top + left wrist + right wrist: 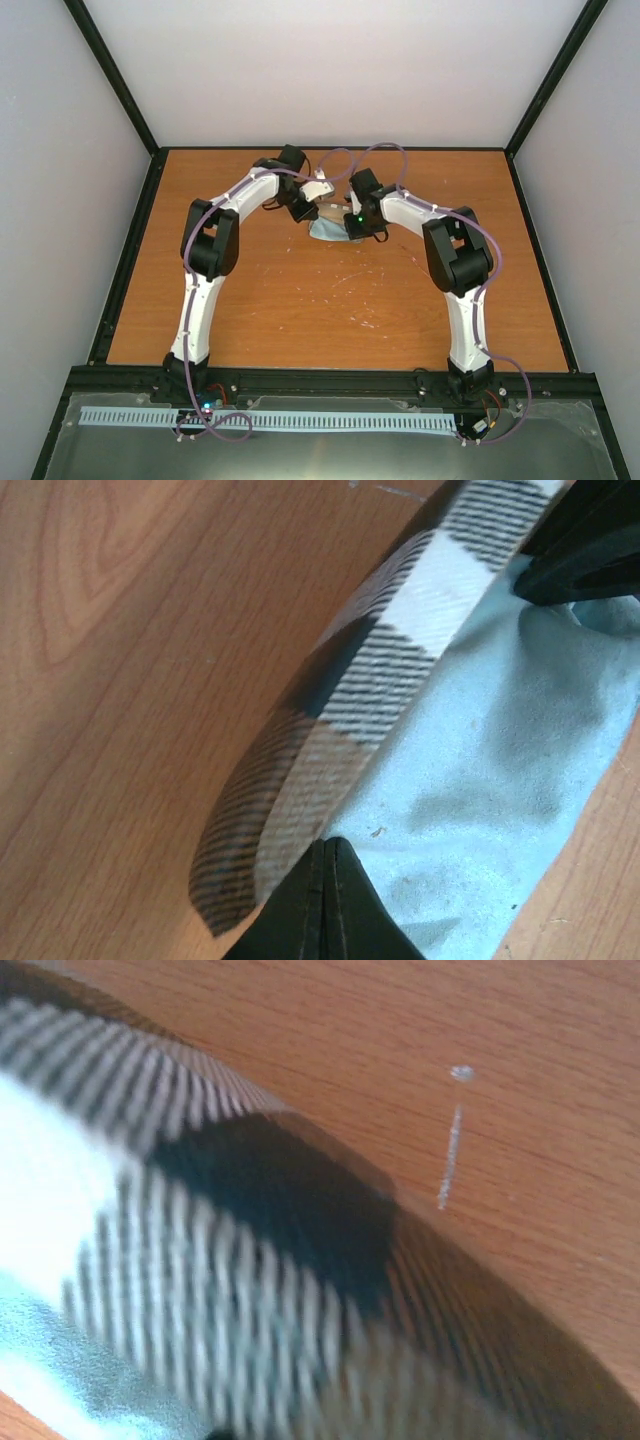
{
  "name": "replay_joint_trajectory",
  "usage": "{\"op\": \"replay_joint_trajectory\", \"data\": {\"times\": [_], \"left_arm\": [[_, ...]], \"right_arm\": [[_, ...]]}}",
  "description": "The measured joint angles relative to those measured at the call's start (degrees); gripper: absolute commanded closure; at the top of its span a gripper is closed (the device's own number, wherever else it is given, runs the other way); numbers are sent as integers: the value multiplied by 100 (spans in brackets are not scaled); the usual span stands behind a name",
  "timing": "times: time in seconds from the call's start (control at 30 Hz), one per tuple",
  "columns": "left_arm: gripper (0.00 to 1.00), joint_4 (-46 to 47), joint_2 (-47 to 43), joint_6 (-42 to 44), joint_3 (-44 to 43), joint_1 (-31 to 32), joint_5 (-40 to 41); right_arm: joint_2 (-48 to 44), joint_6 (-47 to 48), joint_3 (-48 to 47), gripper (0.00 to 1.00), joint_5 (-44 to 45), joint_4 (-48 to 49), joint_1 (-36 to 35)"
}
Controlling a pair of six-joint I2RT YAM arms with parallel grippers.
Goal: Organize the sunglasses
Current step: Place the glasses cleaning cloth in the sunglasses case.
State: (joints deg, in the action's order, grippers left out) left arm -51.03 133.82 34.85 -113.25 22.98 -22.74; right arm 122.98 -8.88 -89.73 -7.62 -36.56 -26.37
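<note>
The sunglasses show in no view. The brown case with grey and white stripes lies at the far middle of the table, its edge on a pale blue cloth. My left gripper is shut, its tips pressed together just over the line where case and cloth meet. My right gripper is shut at the cloth's puckered far corner; I cannot tell whether it pinches the cloth. The right wrist view is filled by the blurred case, with a strip of cloth at the lower left.
From above, both arms reach inward and meet over the case and the cloth. Black rails edge the wooden table, with pale walls on three sides. Faint white scuffs mark the wood.
</note>
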Motion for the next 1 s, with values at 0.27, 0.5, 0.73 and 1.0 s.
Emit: {"op": "replay_joint_trajectory", "data": {"times": [0.27,0.5,0.73,1.0], "left_arm": [[100,46,0,-2,153,120,9],[100,168,0,-31,186,164,17],[88,330,0,-98,254,234,28],[62,409,0,-216,361,319,87]], "right_arm": [[-240,-223,402,97,297,319,0],[-645,-481,940,97,636,693,-2],[-761,-568,1117,97,907,925,-68],[-750,-581,1137,97,1032,890,-133]]}}
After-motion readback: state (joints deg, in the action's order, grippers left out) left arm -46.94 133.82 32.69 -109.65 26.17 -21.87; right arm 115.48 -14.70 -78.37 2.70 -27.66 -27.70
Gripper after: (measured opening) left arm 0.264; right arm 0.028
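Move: The open sunglasses case has its middle about 6 cm right of the left fingertips, 1 cm ahead and some 3 cm lower; from the right fingertips it is roughly 5 cm left and 4 cm ahead. The cleaning cloth, already pinched by both hands, hangs along the case's near side, its middle about 5 cm right of the left hand and 3 cm back. Both hands shift the cloth about 2.5 cm right along the case, the left sinking and opening its fingers partly. ##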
